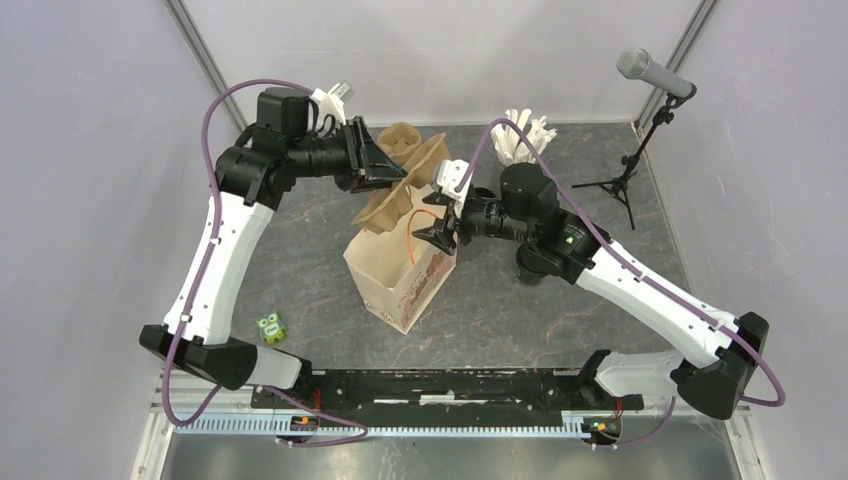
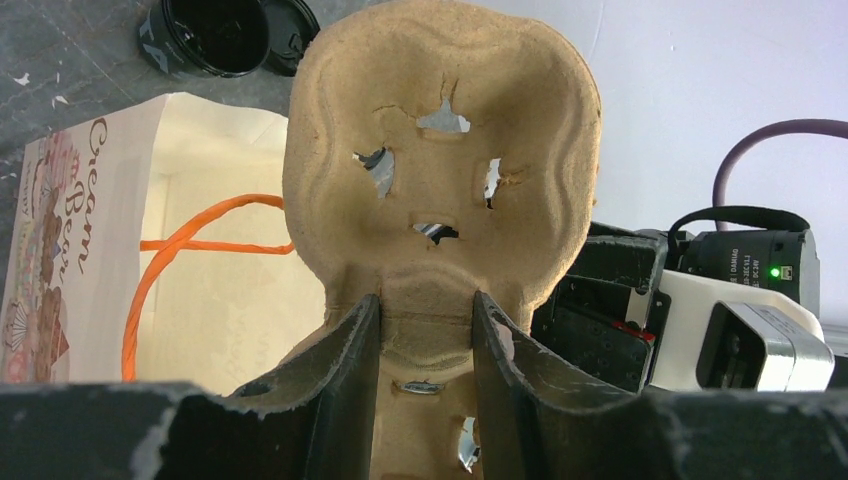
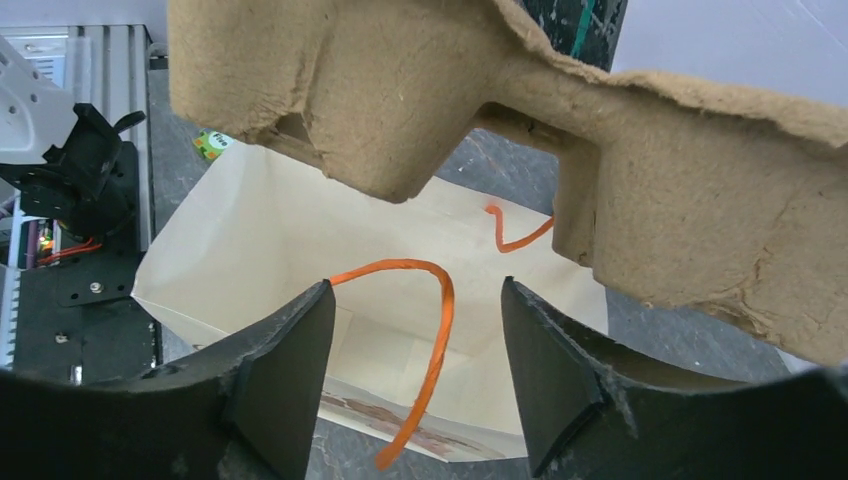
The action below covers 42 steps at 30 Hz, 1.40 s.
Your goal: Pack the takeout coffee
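Observation:
My left gripper [image 1: 385,175] [image 2: 427,300] is shut on the middle ridge of the brown pulp carrier [image 1: 420,165] [image 2: 440,190] [image 3: 400,90]. It holds the carrier tilted above the open paper bag [image 1: 400,280] [image 2: 90,200] [image 3: 260,240]. My right gripper [image 1: 437,230] [image 3: 415,290] stands open at the bag's mouth. One orange handle [image 3: 437,330] loops between its fingers, unclamped. The takeout coffee [image 1: 527,275] [image 2: 205,35], a small black cup, stands on the table to the right of the bag, partly hidden under my right arm in the top view. A round black lid [image 2: 292,30] shows next to it.
A grey cup of white sticks [image 1: 520,135] stands at the back. A microphone on a tripod [image 1: 640,150] occupies the back right corner. A small green toy [image 1: 271,327] [image 3: 210,143] lies near the left arm's base. The right wrist's camera [image 2: 760,330] is close beside the carrier.

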Each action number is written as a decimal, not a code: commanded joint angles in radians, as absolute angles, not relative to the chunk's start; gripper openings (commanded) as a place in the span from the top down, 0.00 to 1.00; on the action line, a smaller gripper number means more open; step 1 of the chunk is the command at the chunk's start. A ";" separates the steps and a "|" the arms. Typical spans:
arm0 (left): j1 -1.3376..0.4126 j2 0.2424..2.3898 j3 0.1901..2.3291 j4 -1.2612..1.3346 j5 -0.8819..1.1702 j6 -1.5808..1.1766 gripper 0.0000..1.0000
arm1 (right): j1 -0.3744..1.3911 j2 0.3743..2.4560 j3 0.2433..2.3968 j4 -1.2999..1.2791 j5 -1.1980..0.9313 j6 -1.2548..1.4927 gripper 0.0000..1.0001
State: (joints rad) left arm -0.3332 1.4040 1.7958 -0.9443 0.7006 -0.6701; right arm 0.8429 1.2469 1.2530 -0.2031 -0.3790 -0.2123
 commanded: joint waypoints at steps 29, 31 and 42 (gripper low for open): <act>-0.397 1.181 1.371 -0.596 0.595 -0.699 0.71 | 0.861 1.125 1.138 -0.097 -0.366 -0.314 1.00; -0.417 1.183 1.370 -0.619 0.554 -0.633 0.71 | 0.861 1.122 1.128 -0.086 -0.370 -0.313 1.00; -0.440 1.163 1.430 -0.544 0.602 -0.827 0.70 | 0.862 1.132 1.140 -0.069 -0.358 -0.305 1.00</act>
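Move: The left hand already holds the cardboard cup carrier by its middle; the bag mouth it is taken to lies about 13 cm below, 4 cm back and 1 cm to its left, with the far orange handle 1 cm ahead, 3 cm left and 9 cm below. For the open right hand, the near orange handle is straight to its left by about 1 cm and 2 cm lower; from that hand the bag mouth is level fore-and-aft, 4 cm left, 7 cm down. The left hand keeps its grip on the carrier and lowers it some 6 cm towards the bag mouth, easing back about 2 cm and slightly right, with the last half second nearly level before a small lift. Meanwhile the right fingers close fully and pinch the near orange handle, then carry it about 1.5 cm right and back and hold it there while the carrier hangs over the mouth. ##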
